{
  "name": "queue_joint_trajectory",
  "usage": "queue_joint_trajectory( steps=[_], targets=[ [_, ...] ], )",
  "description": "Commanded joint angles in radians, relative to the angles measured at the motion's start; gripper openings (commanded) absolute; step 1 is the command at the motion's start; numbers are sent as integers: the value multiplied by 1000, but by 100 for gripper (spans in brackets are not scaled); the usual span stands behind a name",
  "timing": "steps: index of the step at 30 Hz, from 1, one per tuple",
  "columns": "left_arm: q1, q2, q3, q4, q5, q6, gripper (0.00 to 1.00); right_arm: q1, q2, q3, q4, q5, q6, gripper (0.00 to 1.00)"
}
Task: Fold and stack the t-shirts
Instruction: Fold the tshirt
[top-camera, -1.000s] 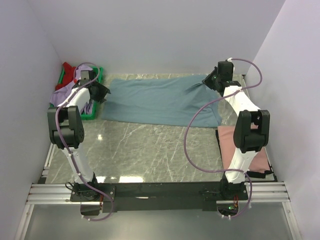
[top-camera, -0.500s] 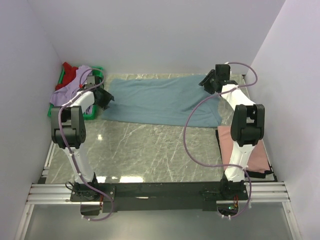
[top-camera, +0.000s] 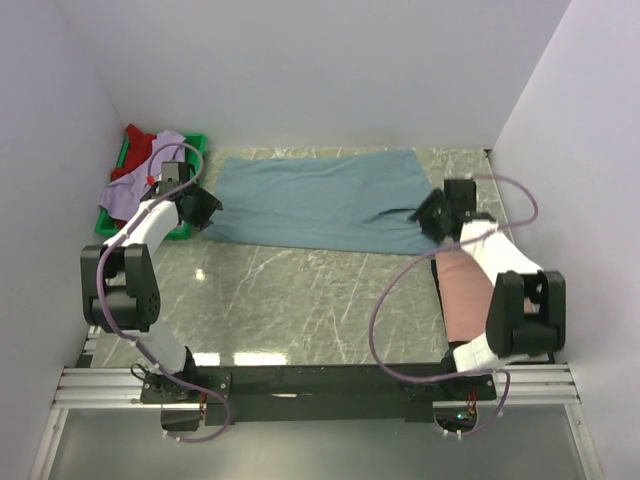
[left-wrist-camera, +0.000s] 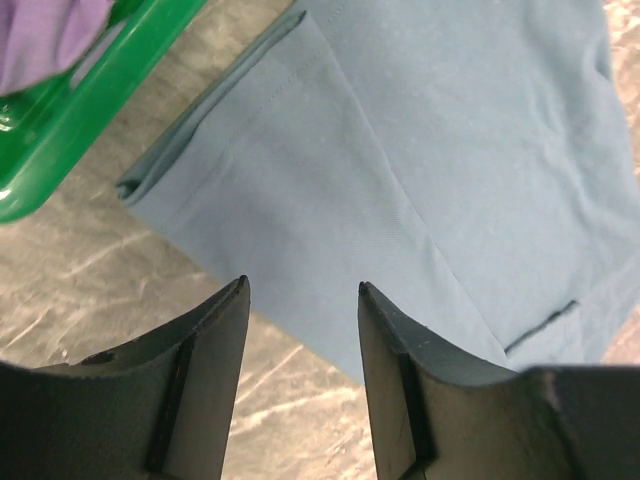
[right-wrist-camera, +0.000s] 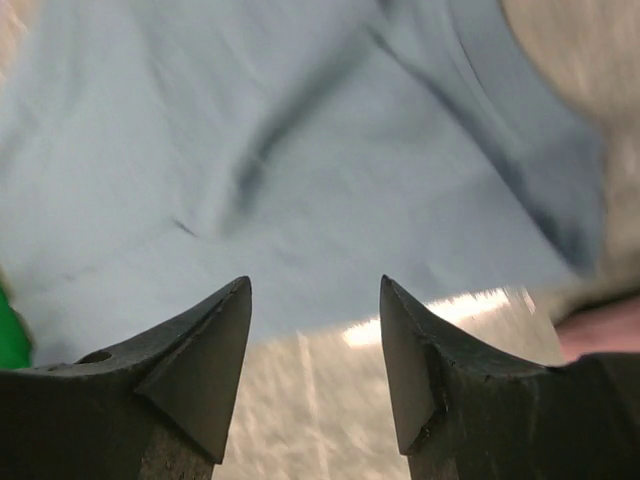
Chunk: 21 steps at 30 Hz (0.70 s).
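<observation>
The grey-blue t-shirt (top-camera: 320, 200) lies spread and folded once across the far half of the table; it shows in the left wrist view (left-wrist-camera: 440, 150) and the right wrist view (right-wrist-camera: 280, 150). My left gripper (top-camera: 205, 210) is open and empty over its near left edge. My right gripper (top-camera: 432, 215) is open and empty over its near right corner. The salmon pink t-shirt (top-camera: 462, 290) lies folded at the right, partly under my right arm. The lavender t-shirt (top-camera: 130, 190) and the red t-shirt (top-camera: 135, 148) lie bunched in the tray.
A green plastic tray (top-camera: 185, 228) stands at the far left against the wall; its rim shows in the left wrist view (left-wrist-camera: 90, 110). White walls close the table on three sides. Bare marble table (top-camera: 300, 300) lies in front of the blue shirt.
Both grippers have let go of the blue shirt's far corners and moved toward me to its near edge. The shirt now lies flat.
</observation>
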Motion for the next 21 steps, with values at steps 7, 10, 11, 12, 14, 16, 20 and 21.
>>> queue_joint_trajectory(
  steps=[7, 10, 11, 12, 14, 16, 20, 21],
  targets=[
    [11, -89, -78, 2, 22, 6, 51, 0, -186, -356, 118, 12, 89, 58],
    [11, -100, -121, 11, -5, -12, 51, 0, -185, -372, 122, 58, 113, 57],
    [11, -100, -129, 13, -13, -17, 50, 0, -183, -378, 124, 61, 121, 57],
    [11, -98, -144, 19, -18, -24, 49, 0, -180, -378, 133, 61, 126, 57],
    [11, -95, -157, 36, -30, -37, 49, 0, -162, -378, 144, 75, 140, 56],
    [11, -72, -158, 45, -30, -46, 49, 0, -128, -373, 159, 78, 149, 56],
    [11, -26, -158, 59, -30, -49, 48, -4, -81, -367, 168, 106, 147, 56],
    [11, -23, -163, 64, -30, -52, 48, -4, -76, -369, 173, 109, 144, 56]
  ],
)
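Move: The right hand, open, is for the blue t-shirt's near right corner, some 3 cm back, 7 cm to its right and 12 cm below; the pink t-shirt lies about 17 cm back and 18 cm to the right of that hand. From the left hand, also open, the blue shirt's near left corner is roughly 6 cm left, 1 cm back and 10 cm down, with the green bin's middle about 19 cm left and 15 cm ahead. Back and down in one quick swoop, the right hand drops about 9 cm towards the near right corner, fingers tipping some 10 degrees steeper; it then eases forward slightly, turning a little clockwise, and ends just short of the near edge. The left hand, after a small rise, backs off and sinks some 4 cm each way beside the near left corner. Both stay open, neither visibly touching the cloth. ##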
